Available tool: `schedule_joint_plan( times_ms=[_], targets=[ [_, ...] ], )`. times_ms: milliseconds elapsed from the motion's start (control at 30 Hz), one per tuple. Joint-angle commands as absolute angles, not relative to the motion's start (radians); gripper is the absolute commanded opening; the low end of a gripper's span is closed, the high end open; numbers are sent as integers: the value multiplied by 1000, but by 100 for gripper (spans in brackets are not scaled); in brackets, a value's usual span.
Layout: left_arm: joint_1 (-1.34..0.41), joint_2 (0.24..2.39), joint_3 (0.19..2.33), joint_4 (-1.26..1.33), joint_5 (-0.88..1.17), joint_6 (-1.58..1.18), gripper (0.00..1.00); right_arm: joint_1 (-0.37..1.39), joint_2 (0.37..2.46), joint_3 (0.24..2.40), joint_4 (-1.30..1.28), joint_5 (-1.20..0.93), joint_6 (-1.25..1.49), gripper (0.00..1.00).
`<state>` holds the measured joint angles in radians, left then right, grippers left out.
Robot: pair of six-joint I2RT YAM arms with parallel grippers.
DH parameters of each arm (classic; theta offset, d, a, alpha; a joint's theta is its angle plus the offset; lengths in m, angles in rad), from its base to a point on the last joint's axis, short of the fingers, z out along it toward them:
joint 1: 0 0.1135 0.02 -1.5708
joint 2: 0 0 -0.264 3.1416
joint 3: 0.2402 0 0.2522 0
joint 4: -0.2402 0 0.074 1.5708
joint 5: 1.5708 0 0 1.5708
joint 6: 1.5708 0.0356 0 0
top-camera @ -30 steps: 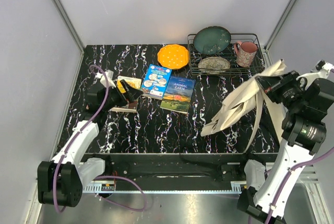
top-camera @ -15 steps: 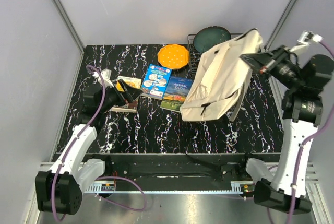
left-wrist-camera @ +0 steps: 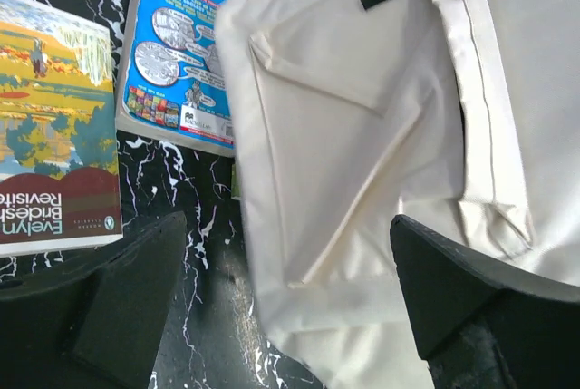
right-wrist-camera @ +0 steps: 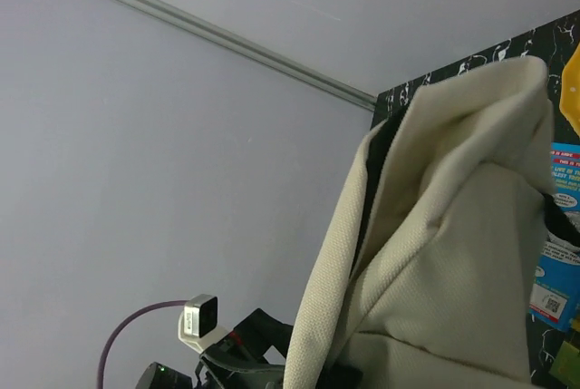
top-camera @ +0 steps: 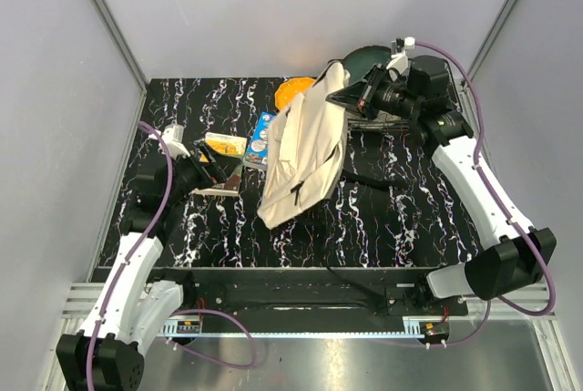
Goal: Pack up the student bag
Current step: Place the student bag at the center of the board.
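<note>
The student bag (top-camera: 305, 149), cream fabric with black pulls, hangs from its top edge above the middle of the table and drapes over the books. My right gripper (top-camera: 348, 97) is shut on that top edge, near the dish rack. The right half of the right wrist view is filled by the bag (right-wrist-camera: 453, 253), which hides my fingers. My left gripper (top-camera: 221, 168) stands open to the bag's left, well above a paperback (top-camera: 219, 189). In the left wrist view the bag (left-wrist-camera: 362, 135) hangs ahead between the spread fingers (left-wrist-camera: 118, 307), with a blue book (left-wrist-camera: 172, 63) and the paperback (left-wrist-camera: 54, 135) to its left.
A wire dish rack (top-camera: 428, 118) at the back right holds a teal plate (top-camera: 364, 56). An orange plate (top-camera: 290, 92) peeks out behind the bag. A yellow book (top-camera: 225, 145) and the blue book (top-camera: 259, 140) lie left of the bag. A black strap (top-camera: 369, 180) trails on the table.
My right arm has swung the bag from the right edge leftward across the table, so it now hangs over the books. The left arm has shifted only slightly.
</note>
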<state>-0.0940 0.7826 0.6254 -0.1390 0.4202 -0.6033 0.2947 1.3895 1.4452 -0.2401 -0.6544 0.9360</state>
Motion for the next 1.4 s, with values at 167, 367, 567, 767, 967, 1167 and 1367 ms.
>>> schedule_joint_plan(
  times_ms=[167,367,567,767,967,1167,1367],
  targets=[
    [-89,775,655,-133,400,-583,99,304,1333,1154,-101,-497,816,0],
    [-91,804,618,-121,452,-577,99,302,1307,767,-98,-390,795,5],
    [-185,814,546,-112,417,-600,99,301,1217,664,-230,-227,743,63],
    [-366,782,483,-228,129,-676,99,302,994,690,-451,-51,690,81],
    [-413,649,485,-501,-193,-768,99,302,888,643,-414,-293,701,79],
    [-425,669,485,-643,-264,-905,99,393,982,583,-273,-419,779,78],
    [-474,807,456,-664,-327,-1000,99,511,1072,598,-189,-408,816,78]
  ],
)
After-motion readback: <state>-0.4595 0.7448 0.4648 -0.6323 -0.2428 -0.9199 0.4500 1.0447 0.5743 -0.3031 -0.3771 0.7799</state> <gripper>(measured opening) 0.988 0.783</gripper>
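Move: My right hand holds the student bag high by its rim. The spot for it, the board centre, lies about 37 cm below that hand, some 8 cm back and 10 cm to its left. The Animal Farm book lies 8 cm beyond that spot and 5 cm right of it, and the blue book 14 cm beyond and 6 cm left. My open left hand has the spot 13 cm to its right, 2 cm back and 21 cm below; the yellow book is 5 cm ahead, 5 cm left. I swing my right hand swiftly down about 30 cm, drawing back and to the right, to lay the bag on the board, and open my fingers to let go near the bottom. The hand then rises some 7 cm and dips again, back and left beside the bag's right edge. My open left hand sinks about 15 cm and draws back, tipping its fingers down towards the bag's near-left corner. ##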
